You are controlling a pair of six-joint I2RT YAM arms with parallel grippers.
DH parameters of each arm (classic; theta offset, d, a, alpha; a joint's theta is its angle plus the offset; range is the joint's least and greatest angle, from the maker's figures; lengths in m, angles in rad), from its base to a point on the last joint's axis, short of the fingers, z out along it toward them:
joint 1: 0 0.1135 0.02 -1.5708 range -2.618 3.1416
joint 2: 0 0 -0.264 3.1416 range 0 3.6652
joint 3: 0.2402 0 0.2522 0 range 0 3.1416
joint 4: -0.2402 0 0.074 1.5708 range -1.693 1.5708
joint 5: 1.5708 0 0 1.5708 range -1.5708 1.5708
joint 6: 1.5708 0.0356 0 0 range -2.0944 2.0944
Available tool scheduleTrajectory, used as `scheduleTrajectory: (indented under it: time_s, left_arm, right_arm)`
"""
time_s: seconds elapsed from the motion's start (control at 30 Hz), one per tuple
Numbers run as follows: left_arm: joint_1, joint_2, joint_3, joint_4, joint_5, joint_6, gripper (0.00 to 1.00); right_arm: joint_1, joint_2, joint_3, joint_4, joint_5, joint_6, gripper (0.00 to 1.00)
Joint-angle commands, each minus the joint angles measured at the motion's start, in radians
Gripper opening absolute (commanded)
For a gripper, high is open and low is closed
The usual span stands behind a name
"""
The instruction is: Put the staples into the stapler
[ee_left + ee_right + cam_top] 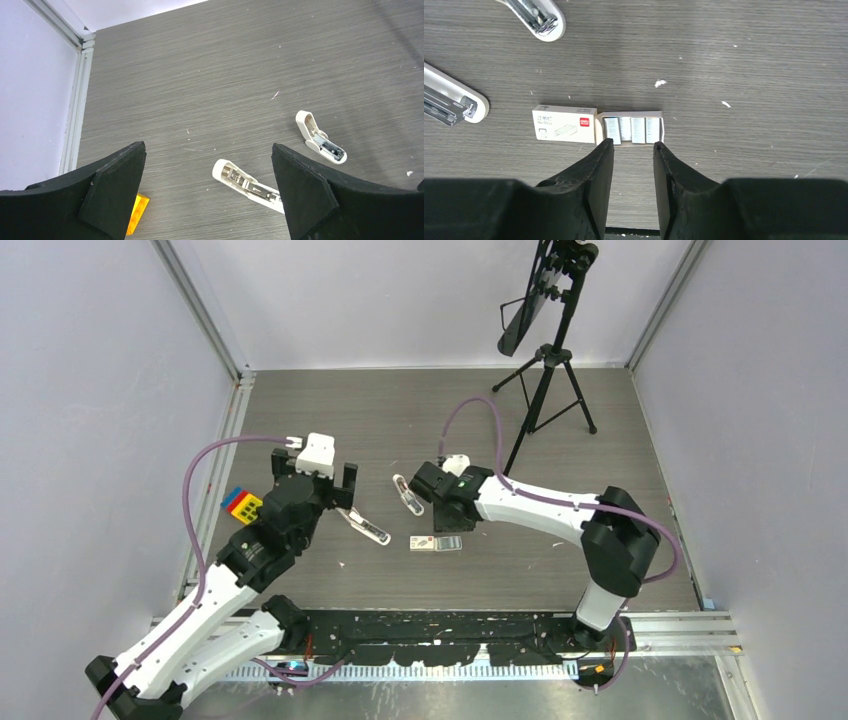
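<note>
The stapler (365,528), long, slim and white with its silver channel showing, lies open on the grey table. In the left wrist view the stapler (247,182) runs under the right finger. My left gripper (314,478) (208,146) hovers above it, open wide and empty. The staples (633,129) lie as silvery strips in the white tray pulled out of their white box (565,124) (435,543). My right gripper (633,145) (448,522) points down at the tray's near edge, jaws partly apart with nothing between them. The stapler (454,102) lies left of the box.
A shorter white stapler (407,495) (320,137) (536,17) lies open beyond the box. Coloured blocks (240,505) sit by the left wall, with a yellow block (137,212) under my left finger. A black tripod (545,390) stands at the back right. Walls enclose the table.
</note>
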Motion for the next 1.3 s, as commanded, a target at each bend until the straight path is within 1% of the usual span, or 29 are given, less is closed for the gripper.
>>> scheduleTrajectory:
  time_s: [0.0, 0.23, 0.57, 0.73, 0.8, 0.93, 1.27]
  left_arm:
    - [0.0, -0.05, -0.014, 0.107, -0.035, 0.054, 1.0]
    - [0.0, -0.071, -0.034, 0.131, -0.049, 0.064, 1.0]
    - [0.0, -0.041, -0.042, 0.144, -0.049, 0.072, 1.0]
    - [0.0, -0.04, -0.045, 0.15, -0.051, 0.075, 1.0]
    - [0.0, -0.041, -0.047, 0.151, -0.053, 0.075, 0.99]
    - [0.0, -0.042, -0.048, 0.153, -0.051, 0.077, 0.99]
    - [0.0, -0.047, -0.051, 0.155, -0.045, 0.077, 0.99]
  right_arm:
    - [0.017, 0.048, 0.055, 0.01, -0.031, -0.003, 0.38]
    - [0.018, 0.096, 0.047, 0.053, -0.067, -0.038, 0.32]
    - [0.018, 0.118, 0.023, 0.097, -0.107, -0.064, 0.3]
    - [0.018, 0.124, 0.02, 0.098, -0.099, -0.067, 0.29]
    - [0.018, 0.121, 0.016, 0.098, -0.091, -0.063, 0.26]
    - [0.017, 0.12, 0.012, 0.091, -0.066, -0.053, 0.22]
    - [0.018, 0.16, 0.029, 0.088, -0.087, -0.059, 0.23]
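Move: The staples in their open tray lie some 6 cm below the right hand, about 1 cm to its left and 2 cm nearer the base. The closed box cover adjoins the tray 5 cm farther left. From the right hand, the small stapler is about 7 cm ahead and 8 cm left, the long stapler 1 cm ahead and 17 cm left. From the left hand, the staples are roughly 23 cm right, 7 cm back and 24 cm below. The right hand sinks about 4 cm towards the staples, easing 2.5 cm left, its fingers narrowing but not shut. ##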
